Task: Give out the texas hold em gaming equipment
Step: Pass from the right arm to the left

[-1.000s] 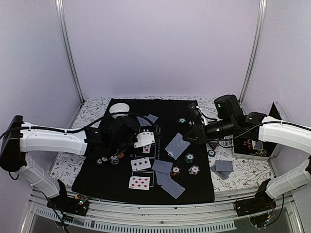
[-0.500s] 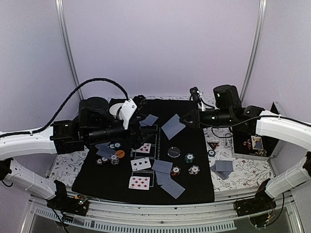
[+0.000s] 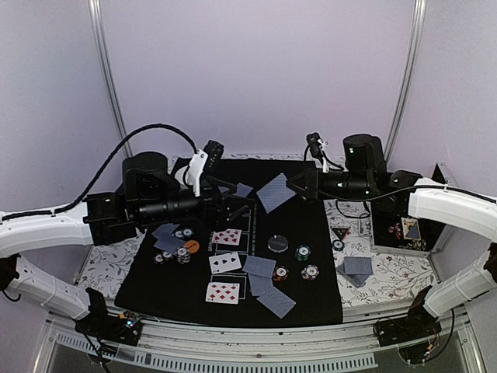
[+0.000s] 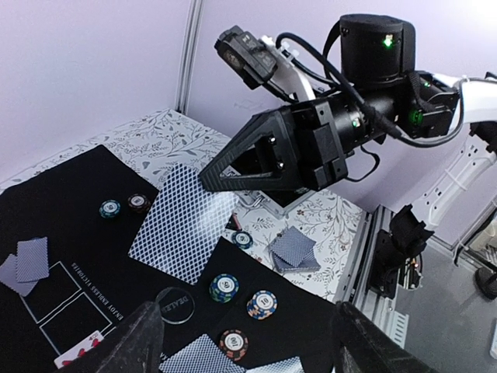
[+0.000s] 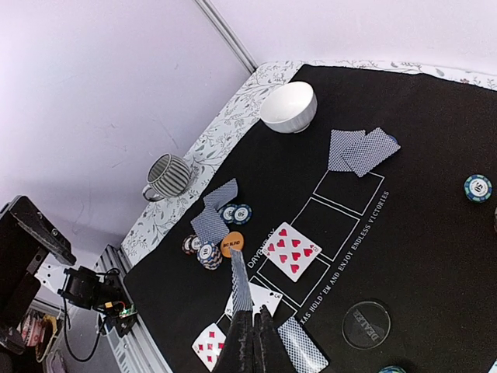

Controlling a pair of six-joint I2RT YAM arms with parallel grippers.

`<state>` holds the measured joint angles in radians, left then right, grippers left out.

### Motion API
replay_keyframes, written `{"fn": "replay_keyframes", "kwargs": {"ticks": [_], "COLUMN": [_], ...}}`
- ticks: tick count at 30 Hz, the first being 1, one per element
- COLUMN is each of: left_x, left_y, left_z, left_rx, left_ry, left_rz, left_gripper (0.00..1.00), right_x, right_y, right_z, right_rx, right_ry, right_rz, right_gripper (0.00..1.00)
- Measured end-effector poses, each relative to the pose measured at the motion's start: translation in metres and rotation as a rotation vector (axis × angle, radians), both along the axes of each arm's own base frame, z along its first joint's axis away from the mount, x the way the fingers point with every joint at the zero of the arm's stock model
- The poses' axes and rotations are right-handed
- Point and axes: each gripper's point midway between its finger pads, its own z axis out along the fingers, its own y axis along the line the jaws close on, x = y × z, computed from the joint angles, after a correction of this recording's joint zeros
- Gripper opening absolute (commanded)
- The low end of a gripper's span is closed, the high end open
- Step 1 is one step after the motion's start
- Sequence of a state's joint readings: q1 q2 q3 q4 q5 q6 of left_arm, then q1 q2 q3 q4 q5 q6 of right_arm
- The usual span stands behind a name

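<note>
My right gripper [image 3: 297, 189] is shut on one grey-blue-backed playing card [image 3: 276, 191], held in the air over the back of the black mat [image 3: 147, 284]. The right wrist view shows that card [image 5: 242, 281] edge-on, pinched between the closed jaws. My left gripper [image 4: 252, 350] hangs raised and open with nothing in it, facing the right gripper [image 4: 233, 165] and its card [image 4: 183, 221]. On the mat lie chip stacks [image 3: 303, 252], a clear dealer button [image 3: 278, 243], an orange disc [image 3: 192, 246], face-up cards [image 3: 225, 262] and face-down cards [image 3: 260, 266].
A white bowl [image 5: 289, 106] and a striped mug [image 5: 167, 177] stand at the mat's back left. A deck of cards [image 3: 357, 266], a small triangle [image 3: 339, 231] and a dark box [image 3: 404, 229] sit on the floral cloth to the right.
My left arm has risen from low over the left chips, its jaws widening. My right gripper has carried the card from the mat's middle up and toward the back.
</note>
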<state>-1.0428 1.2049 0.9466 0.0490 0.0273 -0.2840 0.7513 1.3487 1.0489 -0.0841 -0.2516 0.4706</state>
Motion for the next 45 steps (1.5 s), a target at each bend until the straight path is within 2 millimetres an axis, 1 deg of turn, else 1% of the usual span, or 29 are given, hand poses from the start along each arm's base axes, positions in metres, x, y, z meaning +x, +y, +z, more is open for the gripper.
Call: {"fn": "replay_keyframes", "kwargs": {"ticks": [7, 11, 17, 19, 23, 28, 30, 32, 34, 36, 37, 41, 43, 44, 45], "left_x": [0.005, 0.005, 0.007, 0.011, 0.025, 0.056, 0.062, 0.062, 0.058, 0.055, 0.055, 0.052, 0.05, 0.049, 0.048], "left_y": [0.0, 0.0, -0.001, -0.003, -0.003, 0.007, 0.006, 0.002, -0.003, -0.005, -0.006, -0.011, -0.013, -0.013, -0.014], "left_z": [0.015, 0.015, 0.018, 0.016, 0.002, -0.02, -0.022, -0.021, -0.018, -0.014, -0.012, -0.006, -0.003, 0.0, 0.001], "left_rx": [-0.099, -0.129, -0.189, -0.198, -0.207, -0.257, -0.283, -0.307, -0.328, -0.35, -0.363, -0.407, -0.422, -0.431, -0.437], "left_ry": [0.041, 0.055, 0.064, 0.066, 0.081, 0.146, 0.16, 0.17, 0.176, 0.181, 0.183, 0.19, 0.184, 0.178, 0.172], "left_rz": [-0.022, -0.043, -0.08, -0.081, -0.052, 0.025, 0.028, 0.002, -0.037, -0.06, -0.069, -0.105, -0.12, -0.13, -0.139], "left_gripper": [0.76, 0.76, 0.76, 0.76, 0.73, 0.7, 0.69, 0.68, 0.6, 0.46, 0.4, 0.26, 0.12, 0.02, 0.0], "right_x": [0.003, 0.004, -0.002, -0.003, -0.009, -0.017, -0.021, -0.025, -0.028, -0.03, -0.031, -0.032, -0.033, -0.033, -0.033], "right_y": [0.001, 0.003, 0.005, 0.005, 0.003, 0.007, 0.01, 0.013, 0.015, 0.017, 0.018, 0.023, 0.024, 0.024, 0.024], "right_z": [0.006, 0.013, 0.024, 0.027, 0.035, 0.048, 0.05, 0.055, 0.059, 0.063, 0.063, 0.061, 0.06, 0.06, 0.06], "right_rx": [0.013, 0.049, 0.12, 0.141, 0.194, 0.279, 0.299, 0.321, 0.338, 0.354, 0.36, 0.363, 0.362, 0.363, 0.364], "right_ry": [-0.025, -0.047, -0.069, -0.079, -0.103, -0.113, -0.111, -0.113, -0.121, -0.126, -0.126, -0.117, -0.113, -0.113, -0.114], "right_rz": [-0.008, -0.003, 0.007, 0.007, 0.019, 0.06, 0.075, 0.093, 0.103, 0.116, 0.123, 0.135, 0.137, 0.139, 0.14], "right_gripper": [0.02, 0.02, 0.02, 0.02, 0.02, 0.02, 0.02, 0.02, 0.02, 0.02, 0.02, 0.02, 0.02, 0.02, 0.02]}}
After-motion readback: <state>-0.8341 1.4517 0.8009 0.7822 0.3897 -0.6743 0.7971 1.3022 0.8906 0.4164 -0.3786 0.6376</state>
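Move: The playing card to be passed hangs in the right hand's shut fingers, its middle about 4 cm left of them and 4 cm below. From the left hand, its fingers open, that card lies some 8 cm ahead, 8 cm to the right and 8 cm lower. On the mat about 30 cm below the left hand, the dealer button is some 7 cm ahead and 8 cm to the right, the green chips about 4 cm ahead and 16 cm to the right. The left fingers close from wide open to nearly shut around the card's free edge while the right hand keeps its pinch on the other side. To get there the left hand rises a little, then goes about 5 cm forward, dipping and coming up again, its fingers tipping up some 25 degrees. The right hand lifts the card about 6 cm, drawing back and slightly left towards the left hand, fingers also tipping up. ##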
